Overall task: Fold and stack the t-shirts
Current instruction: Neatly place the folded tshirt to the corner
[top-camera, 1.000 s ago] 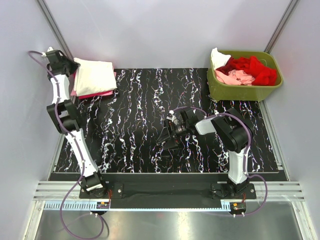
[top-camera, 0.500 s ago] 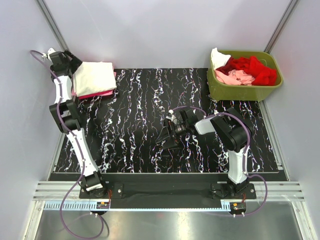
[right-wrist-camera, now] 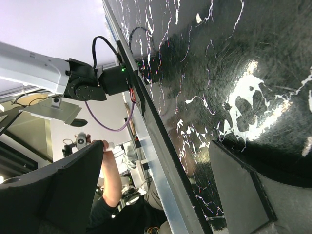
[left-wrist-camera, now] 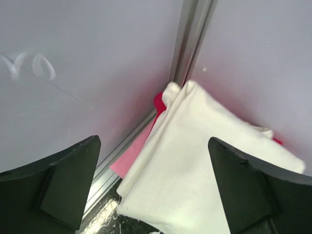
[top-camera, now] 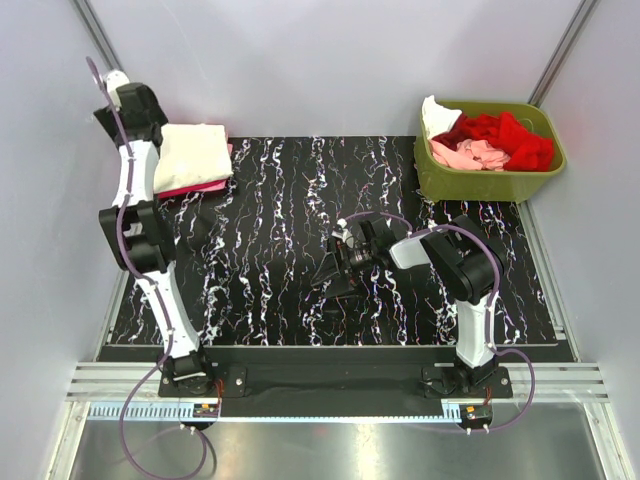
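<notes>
A folded cream-white t-shirt point(top-camera: 192, 153) tops a small stack at the table's back left corner, with pink point(top-camera: 148, 184) and red point(top-camera: 195, 188) tees showing under it. In the left wrist view the cream t-shirt point(left-wrist-camera: 204, 161) fills the middle, a pink edge point(left-wrist-camera: 131, 156) at its left. My left gripper point(top-camera: 142, 112) hangs open just left of and above the stack, holding nothing. Unfolded red point(top-camera: 505, 135), pale pink point(top-camera: 470, 153) and white point(top-camera: 437, 115) t-shirts lie in the olive-green bin point(top-camera: 480, 183). My right gripper point(top-camera: 340, 262) rests open, low over the table's middle, empty.
The bin stands at the back right corner. Grey walls close in behind and beside the stack, with a metal corner post point(left-wrist-camera: 192, 44) right behind it. The black marbled table point(top-camera: 270, 230) ends at a metal rail point(top-camera: 330, 385) in front.
My left gripper has let go of the cream t-shirt, opened wide and risen back toward the left wall. The right arm has stayed still.
</notes>
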Robot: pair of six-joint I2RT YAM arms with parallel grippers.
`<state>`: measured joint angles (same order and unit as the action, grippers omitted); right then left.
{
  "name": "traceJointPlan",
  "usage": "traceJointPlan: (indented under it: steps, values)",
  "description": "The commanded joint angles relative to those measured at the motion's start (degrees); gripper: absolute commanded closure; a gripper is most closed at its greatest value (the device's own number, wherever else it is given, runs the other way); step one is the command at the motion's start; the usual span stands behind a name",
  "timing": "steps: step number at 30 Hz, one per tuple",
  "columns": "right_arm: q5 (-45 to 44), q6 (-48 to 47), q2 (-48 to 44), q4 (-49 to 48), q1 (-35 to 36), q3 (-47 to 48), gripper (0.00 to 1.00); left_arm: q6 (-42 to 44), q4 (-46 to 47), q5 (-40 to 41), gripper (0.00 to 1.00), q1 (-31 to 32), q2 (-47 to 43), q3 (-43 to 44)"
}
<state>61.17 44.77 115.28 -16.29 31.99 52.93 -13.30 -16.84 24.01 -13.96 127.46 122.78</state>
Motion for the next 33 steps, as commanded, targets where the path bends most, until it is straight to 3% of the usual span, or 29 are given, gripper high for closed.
traceJointPlan:
  steps: [1,4,12,18,33]
  values:
    - [-0.43,0.58,1.17,0.04,-0.26,0.16,0.04,6.09,5.85,6.85,0.01,3.22,-5.64,-2.54]
    - [-0.35,0.66,1.00,-0.14,-0.26,-0.02,0.03,6.35,7.26,2.45,0.01,5.24,-5.56,-4.04]
    - [0.09,0.49,0.99,-0.32,-0.52,-0.28,0.03,2.05,4.27,-2.12,0.02,4.99,4.19,6.06]
    - [0.27,1.28,1.08,-1.19,-0.79,-0.63,0.03,-8.31,2.16,-8.89,0.03,0.78,13.68,14.23]
    - [2.12,4.00,2.93,-4.54,-1.58,-0.81,0.02,-14.21,6.82,-11.00,0.01,-4.85,22.92,18.81]
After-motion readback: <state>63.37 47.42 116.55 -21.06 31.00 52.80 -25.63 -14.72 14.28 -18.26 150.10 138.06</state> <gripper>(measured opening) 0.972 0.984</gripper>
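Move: The folded white t-shirt's middle is about 14 cm to the right of the left hand's point, some 2 cm nearer the base and roughly 19 cm below; the red and pink folded t-shirts lie under it, their middles some 15 cm to the hand's right and 3 cm back. The table's far left corner is about 7 cm ahead of the left hand and 3 cm right. From the right hand the white t-shirt is about 35 cm ahead and 30 cm left. With nothing in its wide-open fingers, the left hand first lifts about 5 cm while swinging some 7 cm to the right and starting to reach forward, then sinks nearly 19 cm towards the far left part of the white t-shirt, still reaching forward and sweeping back left about 10 cm. On the way down the wrist rolls some 15 to 20 degrees, left side dropping, and the fingers stay open and come close over the cloth at the table's corner, though contact can't be made out. ##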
